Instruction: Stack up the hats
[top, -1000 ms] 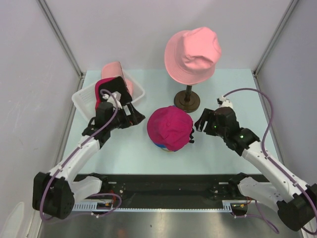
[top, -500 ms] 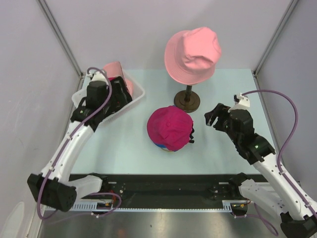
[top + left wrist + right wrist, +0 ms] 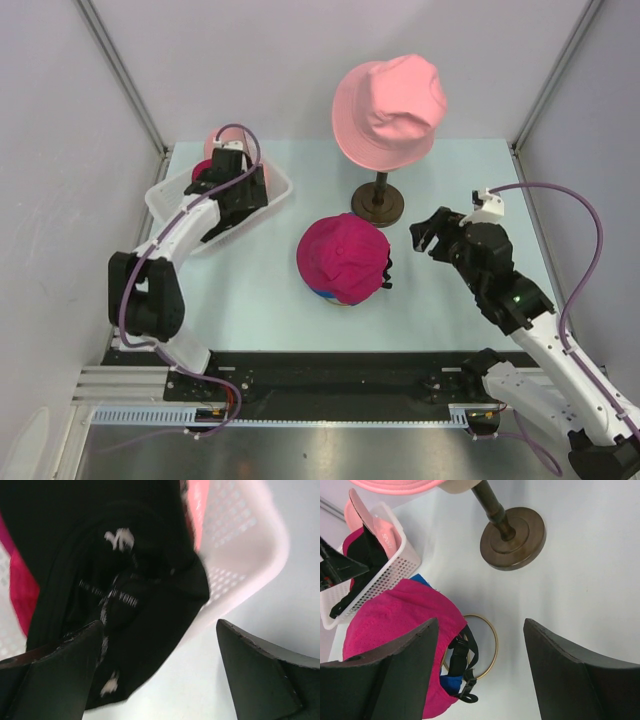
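Observation:
A magenta cap sits mid-table on top of a royal-blue cap, of which only an edge shows; its black strap lies over a thin gold ring. In the white basket lie a second magenta cap, black lining up, and a light-pink cap. A salmon bucket hat rests on the mannequin stand. My left gripper hangs open over the basket's near rim, its fingers short of the black lining's edge beside the light-pink cap. My right gripper is open, just right of the stacked caps.
The stand's dark round wooden base is on the table behind the stacked caps, its post rising to the bucket hat. Grey walls close in the table on the left, right and back. The basket stands at the back left corner.
My left arm has swung back from the table's left-middle to above the basket. My right gripper has drawn a little right, away from the magenta cap.

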Tool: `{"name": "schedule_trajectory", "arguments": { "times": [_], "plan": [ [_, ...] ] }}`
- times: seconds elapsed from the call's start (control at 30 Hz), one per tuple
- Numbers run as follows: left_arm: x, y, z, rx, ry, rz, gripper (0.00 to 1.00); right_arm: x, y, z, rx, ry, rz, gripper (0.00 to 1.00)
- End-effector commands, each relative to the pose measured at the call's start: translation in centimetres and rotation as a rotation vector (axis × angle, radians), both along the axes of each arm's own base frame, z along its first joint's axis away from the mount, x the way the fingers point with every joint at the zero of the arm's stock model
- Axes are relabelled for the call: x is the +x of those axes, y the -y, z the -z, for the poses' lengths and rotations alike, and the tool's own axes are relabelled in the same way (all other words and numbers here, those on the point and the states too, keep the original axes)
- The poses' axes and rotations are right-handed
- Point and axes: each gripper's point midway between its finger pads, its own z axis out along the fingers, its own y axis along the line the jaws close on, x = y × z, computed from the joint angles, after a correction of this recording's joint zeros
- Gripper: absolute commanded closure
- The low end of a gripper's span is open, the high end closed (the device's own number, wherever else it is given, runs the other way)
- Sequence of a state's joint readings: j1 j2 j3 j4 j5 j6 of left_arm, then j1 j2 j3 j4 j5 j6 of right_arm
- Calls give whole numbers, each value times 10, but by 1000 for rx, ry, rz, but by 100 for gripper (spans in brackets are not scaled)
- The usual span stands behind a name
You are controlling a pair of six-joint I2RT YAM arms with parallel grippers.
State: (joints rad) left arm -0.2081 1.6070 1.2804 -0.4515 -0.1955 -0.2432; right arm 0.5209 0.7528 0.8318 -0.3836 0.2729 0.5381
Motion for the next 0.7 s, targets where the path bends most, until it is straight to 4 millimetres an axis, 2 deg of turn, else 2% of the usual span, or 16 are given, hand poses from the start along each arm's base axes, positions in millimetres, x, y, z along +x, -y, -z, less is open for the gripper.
{"name": "schedule_trajectory", "arguments": {
  "times": [0.0,0.13,0.23,0.27,0.3,0.33,0.37,0.47,0.57,0.63,0.67],
  "plan": [
    [51,20,-45,-85,171,48,0,5,0,-22,2,86,0,26],
    [73,25,-36,-97,162,39,1,11,-6,-17,-7,72,-15,26],
    [85,18,-19,-72,114,-11,3,15,-10,-15,-9,66,-26,26],
    [92,15,-21,-61,117,-36,7,18,-12,-13,-13,59,-31,26],
    [94,12,-7,-57,80,-50,10,19,-14,-13,-12,59,-39,26],
    [92,10,1,-51,46,-56,14,20,-16,-12,-16,55,-41,26],
    [95,10,1,-59,40,-61,22,22,-17,-12,-17,52,-42,26],
    [93,8,14,-75,4,-80,33,25,-19,-11,-23,52,-49,26],
    [86,6,18,-92,-13,-97,43,27,-20,-11,-22,56,-49,26],
    [83,6,11,-102,4,-102,43,28,-19,-12,-22,59,-48,26],
    [78,5,15,-102,-5,-104,43,28,-19,-12,-20,62,-46,26]
  ]
}}
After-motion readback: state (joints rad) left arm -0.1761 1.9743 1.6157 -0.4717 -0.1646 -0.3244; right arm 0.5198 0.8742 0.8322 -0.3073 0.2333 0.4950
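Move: The black hat lies in the basket with its middle about 6 cm ahead of the left hand, 3 cm to its left and 6 cm lower. The magenta hat in the basket is some 6 cm to the left of it and 1 cm farther out; the upright pink hat stands about 9 cm beyond it and 1 cm to its left. From the right hand the black hat is roughly 21 cm ahead, 43 cm left and 17 cm below. The left fingertips come down onto the right-hand brim of the black hat and start to close about it, shutting from wide open to just over half. To get there the hand glides some 9 cm forward, nearly level, drifting a little right, then sinks about 5 cm and eases back 1 cm. The right hand, fingers still parted, drifts about 3 cm forward, down and left towards the stacked hats. ##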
